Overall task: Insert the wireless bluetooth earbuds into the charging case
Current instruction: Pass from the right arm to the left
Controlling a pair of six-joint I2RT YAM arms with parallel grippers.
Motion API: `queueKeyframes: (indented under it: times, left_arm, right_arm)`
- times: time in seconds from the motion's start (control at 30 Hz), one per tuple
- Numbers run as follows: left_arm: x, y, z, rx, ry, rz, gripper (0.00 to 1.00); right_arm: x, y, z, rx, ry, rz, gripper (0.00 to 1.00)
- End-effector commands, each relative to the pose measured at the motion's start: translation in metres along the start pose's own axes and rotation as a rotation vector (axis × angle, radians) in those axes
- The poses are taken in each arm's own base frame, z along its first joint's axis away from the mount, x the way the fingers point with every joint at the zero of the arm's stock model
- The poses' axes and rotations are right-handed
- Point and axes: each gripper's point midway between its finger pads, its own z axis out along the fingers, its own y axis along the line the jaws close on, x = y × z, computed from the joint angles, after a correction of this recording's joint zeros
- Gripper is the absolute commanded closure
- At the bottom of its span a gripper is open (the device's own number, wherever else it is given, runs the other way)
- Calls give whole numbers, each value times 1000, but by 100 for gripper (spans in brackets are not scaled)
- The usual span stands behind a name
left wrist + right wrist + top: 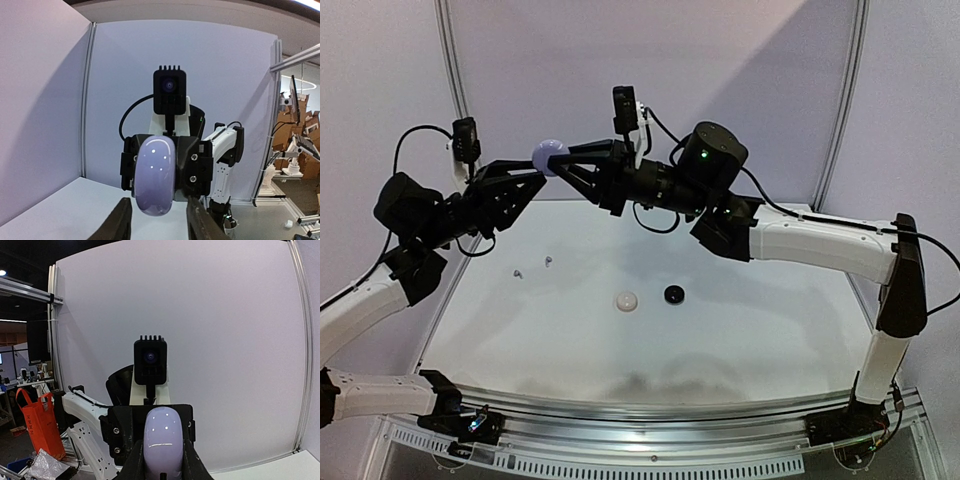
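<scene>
A lavender round charging case (548, 155) hangs high above the table between both arms. My right gripper (563, 160) is shut on it; in the right wrist view the case (162, 440) fills the gap between the fingers (136, 462). My left gripper (533, 172) faces it from the left. In the left wrist view the case (155, 175) stands edge-on between my left fingers (121, 220), with a gap on each side, so the left gripper (159, 216) is open. Two tiny earbuds (519, 271) (548, 261) lie on the table at the left.
A white puck (625, 301) and a black puck (673, 293) lie near the middle of the white table (740, 340). White booth walls stand behind and to the sides. An orange bag (37, 425) and clutter sit beyond the table's left side.
</scene>
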Motion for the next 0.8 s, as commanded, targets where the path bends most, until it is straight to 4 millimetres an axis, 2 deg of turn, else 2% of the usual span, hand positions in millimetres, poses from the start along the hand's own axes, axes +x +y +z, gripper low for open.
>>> queueKeyframes:
  times: [0.0,0.2,0.43,0.47,0.6,0.63,0.77]
  left_arm:
    - [-6,-7,6,32,-5,25,64]
    - [-6,-8,7,40,-4,32,73]
    - [-5,-9,7,43,0,39,100]
    - [-5,-10,6,45,1,43,100]
    - [0,-14,3,53,28,74,100]
    - [4,-14,2,54,45,93,100]
    - [37,-7,-7,22,198,237,100]
  right_arm:
    - [0,4,5,-28,8,12,100]
    - [6,5,6,-41,33,17,100]
    - [9,5,6,-39,48,21,100]
    - [9,4,6,-34,52,18,92]
    - [18,4,1,-15,104,12,47]
    - [21,3,-2,-7,126,4,40]
    - [23,0,-19,44,221,-43,31]
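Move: The lavender case, still pinched by the right fingers, sits between the left hand's open fingertips, its middle about 2 cm to the left hand's right and 1 cm above. From the right hand, that case is about 2 cm to the left and 1 cm above. Some 45 cm below the left hand, the pink case lies about 11 cm ahead and 8 to its right, the nearer white earbud about 22 ahead and 14 to its left. Closing on the lavender case almost on the spot, the left fingers pinch its edge while the right hand keeps its hold. Only then do the right fingers open wide and let go, that hand sinking about 2.5 cm and tipping its fingertips down some 5 to 10 degrees without yet backing away. The left hand keeps its grip and dips slightly at the end. ##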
